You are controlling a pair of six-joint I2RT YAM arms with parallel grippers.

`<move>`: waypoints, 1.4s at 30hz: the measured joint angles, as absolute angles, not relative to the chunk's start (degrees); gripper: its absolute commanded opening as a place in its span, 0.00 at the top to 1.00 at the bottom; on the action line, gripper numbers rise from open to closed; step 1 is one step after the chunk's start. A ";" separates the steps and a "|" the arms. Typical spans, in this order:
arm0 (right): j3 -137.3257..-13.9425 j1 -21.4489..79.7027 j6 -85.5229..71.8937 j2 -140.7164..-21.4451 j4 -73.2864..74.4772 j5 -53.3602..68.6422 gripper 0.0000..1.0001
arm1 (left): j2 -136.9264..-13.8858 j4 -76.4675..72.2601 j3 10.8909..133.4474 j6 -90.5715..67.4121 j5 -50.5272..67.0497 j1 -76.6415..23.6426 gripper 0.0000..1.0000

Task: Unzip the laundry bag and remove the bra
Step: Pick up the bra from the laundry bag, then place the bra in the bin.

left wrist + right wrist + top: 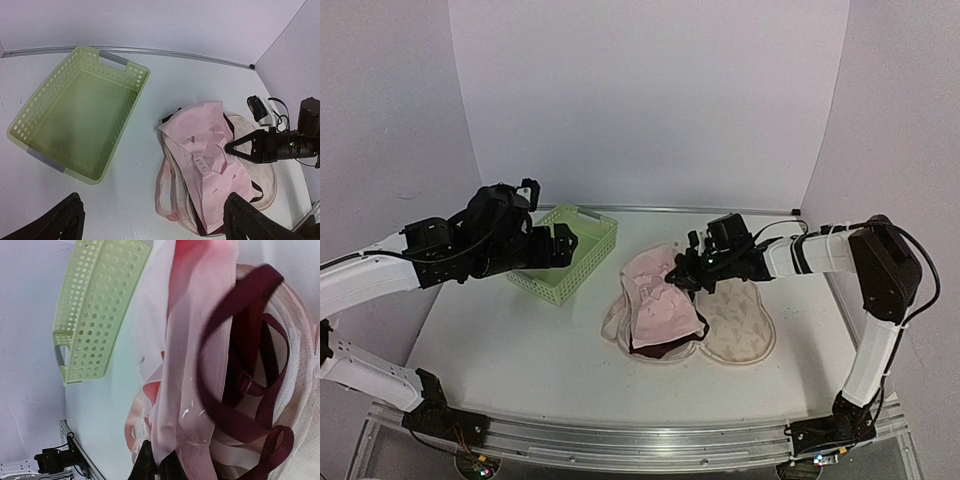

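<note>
The laundry bag [740,325] lies open on the table right of centre, its cream printed side [266,186] spread flat. Dark maroon bra straps [240,340] loop out of it, and maroon fabric shows at its front edge [655,348]. A pink fabric piece [200,135] with a small hook clasp lies over them. My right gripper [692,268] reaches in from the right, and in its wrist view it [159,460] is shut on the pink fabric's edge. High over the basket, my left gripper [152,227] hangs open and holds nothing.
A light-green lattice basket [590,217] stands left of the bag, nothing in it [135,100]. White walls close the table at the back and sides. The right arm [820,250] stretches across the right half of the table.
</note>
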State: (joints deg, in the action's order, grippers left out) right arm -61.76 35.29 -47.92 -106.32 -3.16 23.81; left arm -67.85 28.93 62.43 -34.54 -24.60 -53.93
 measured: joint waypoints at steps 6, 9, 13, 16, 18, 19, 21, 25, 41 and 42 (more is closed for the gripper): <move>-61.76 35.29 -49.63 -100.36 -4.82 25.52 1.00 | -65.98 28.97 62.11 -34.54 -24.64 -53.93 0.03; -61.98 35.29 -50.24 -97.84 -5.21 26.00 1.00 | -65.21 28.99 62.08 -34.54 -24.64 -53.93 0.03; -63.37 35.29 -51.33 -95.70 -5.45 26.02 1.00 | -64.36 29.02 62.08 -34.54 -24.67 -53.93 0.03; -64.71 35.29 -52.45 -94.70 -5.69 25.71 1.00 | -64.01 29.19 62.08 -34.52 -25.02 -53.93 0.03; -66.24 35.29 -53.41 -94.59 -6.33 25.26 1.00 | -63.86 29.78 62.11 -34.46 -25.50 -53.93 0.03; -67.07 35.29 -53.98 -94.59 -6.72 24.95 1.00 | -63.79 30.17 62.11 -34.37 -25.78 -53.93 0.02; -68.45 35.29 -55.02 -94.59 -7.68 24.43 1.00 | -63.70 30.87 62.13 -34.13 -26.48 -53.93 0.02; -71.72 35.57 -58.24 -94.65 -10.35 22.63 1.00 | -63.68 32.67 62.59 -32.75 -28.64 -53.93 0.02; -92.14 44.40 -70.08 -112.16 -22.06 9.10 1.00 | -55.13 38.17 62.94 -30.02 -36.97 -53.93 0.00; -93.49 44.95 -70.83 -113.78 -22.50 8.21 1.00 | -54.54 38.22 62.87 -30.04 -37.32 -53.93 0.00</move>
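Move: The pink cloth is already pinched in the right hand's fingers, its middle about 3 cm back and 2 cm left of them. The green basket, on the side it is carried to, lies roughly 28 cm left and 10 cm ahead, a little lower. The maroon bra, mostly covered, is some 6 cm back, 1 cm left and 5 cm below; the bag's open lid lies about 15 cm right and 7 cm back. From the left hand the basket is some 16 cm ahead, 2 cm left and 20 cm below. The pink cloth, still pinched in the right hand's shut fingers, is drawn up about 25 cm off the open laundry bag, edging forward, then swung left to the basket's side as the climb stops. The hand rolls some 35 degrees, its fingers coming up from pointing down-left to nearly level. Meanwhile the empty, open left hand backs off left and up from the basket. ##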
